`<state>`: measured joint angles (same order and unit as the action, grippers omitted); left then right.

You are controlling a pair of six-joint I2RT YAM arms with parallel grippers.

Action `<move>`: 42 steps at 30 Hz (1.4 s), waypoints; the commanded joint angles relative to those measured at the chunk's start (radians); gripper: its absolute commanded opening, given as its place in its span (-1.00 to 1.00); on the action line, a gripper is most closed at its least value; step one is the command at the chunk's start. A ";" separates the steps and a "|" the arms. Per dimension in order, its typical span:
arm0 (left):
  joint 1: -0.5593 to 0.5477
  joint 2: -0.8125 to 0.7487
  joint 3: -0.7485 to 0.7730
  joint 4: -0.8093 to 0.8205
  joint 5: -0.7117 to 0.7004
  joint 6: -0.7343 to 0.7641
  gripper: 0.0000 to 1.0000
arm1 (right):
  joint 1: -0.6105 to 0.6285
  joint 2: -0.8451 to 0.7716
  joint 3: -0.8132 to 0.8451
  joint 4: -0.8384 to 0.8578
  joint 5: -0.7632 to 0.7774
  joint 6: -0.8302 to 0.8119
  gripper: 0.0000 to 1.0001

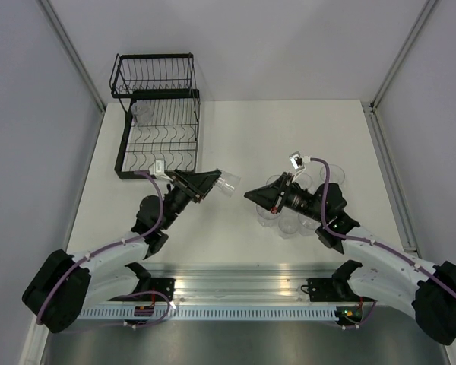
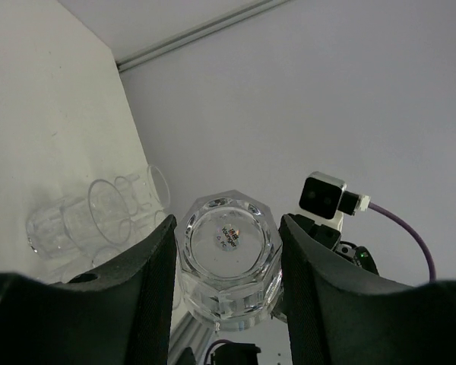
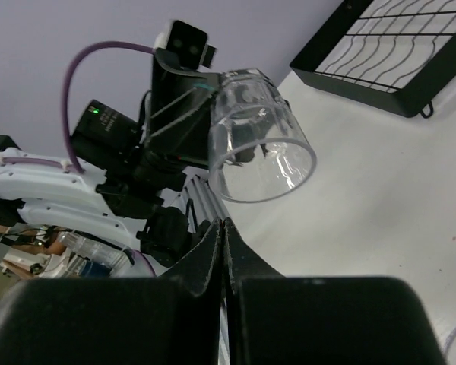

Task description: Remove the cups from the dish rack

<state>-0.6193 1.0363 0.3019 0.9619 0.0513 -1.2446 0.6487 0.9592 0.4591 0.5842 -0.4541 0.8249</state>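
My left gripper (image 1: 215,182) is shut on a clear cup (image 1: 228,183) and holds it on its side above the table, mouth pointing right. In the left wrist view the cup's base (image 2: 228,255) sits between both fingers. My right gripper (image 1: 249,195) is shut and empty, its tip pointing left at that cup, a short gap away. In the right wrist view the held cup (image 3: 260,141) hangs just beyond the closed fingertips (image 3: 224,225). The black dish rack (image 1: 158,125) stands at the far left with one cup (image 1: 140,111) in it.
Several clear cups (image 1: 289,218) stand clustered on the table under my right wrist; they also show in the left wrist view (image 2: 99,217). The rack's corner shows in the right wrist view (image 3: 387,68). Grey walls bound the white table.
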 commanded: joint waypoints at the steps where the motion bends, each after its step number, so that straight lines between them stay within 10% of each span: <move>1: -0.029 0.040 -0.018 0.248 -0.045 -0.154 -0.95 | -0.001 0.041 -0.016 0.244 -0.054 0.065 -0.99; 10: -0.111 0.241 -0.024 0.475 -0.122 -0.253 -0.95 | -0.003 0.165 0.012 0.348 -0.077 0.094 -0.99; 25: -0.209 0.197 -0.035 0.391 -0.182 -0.227 -0.95 | -0.003 0.230 0.041 0.353 -0.077 0.076 -0.95; 27: -0.211 0.200 -0.041 0.393 -0.183 -0.228 -0.95 | -0.003 0.228 0.046 0.350 -0.084 0.080 -0.42; 30: -0.214 0.202 -0.041 0.393 -0.180 -0.227 -0.95 | -0.003 0.217 0.044 0.355 -0.090 0.089 0.95; 42: -0.232 0.226 -0.017 0.399 -0.165 -0.217 -0.95 | -0.001 0.205 0.047 0.332 -0.092 0.083 0.96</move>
<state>-0.8425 1.2514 0.2531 1.2888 -0.1284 -1.4467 0.6453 1.1709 0.4683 0.8738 -0.5262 0.9203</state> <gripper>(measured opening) 0.540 0.979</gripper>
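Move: The left hand holds the cup, mouth outward; the right gripper it is taken to lies about 11 cm to its right, 6 cm back and near its height. From the right hand, shut and empty, that cup is roughly 7 cm left and 4 cm ahead, about level. Below it by some 20 cm, a near cup stands 6 cm ahead and 6 cm right, and a second cup 3 cm ahead and 12 cm right. Left hand carries cup about 5 cm right and back; right hand edges left, opening wide around its mouth. ##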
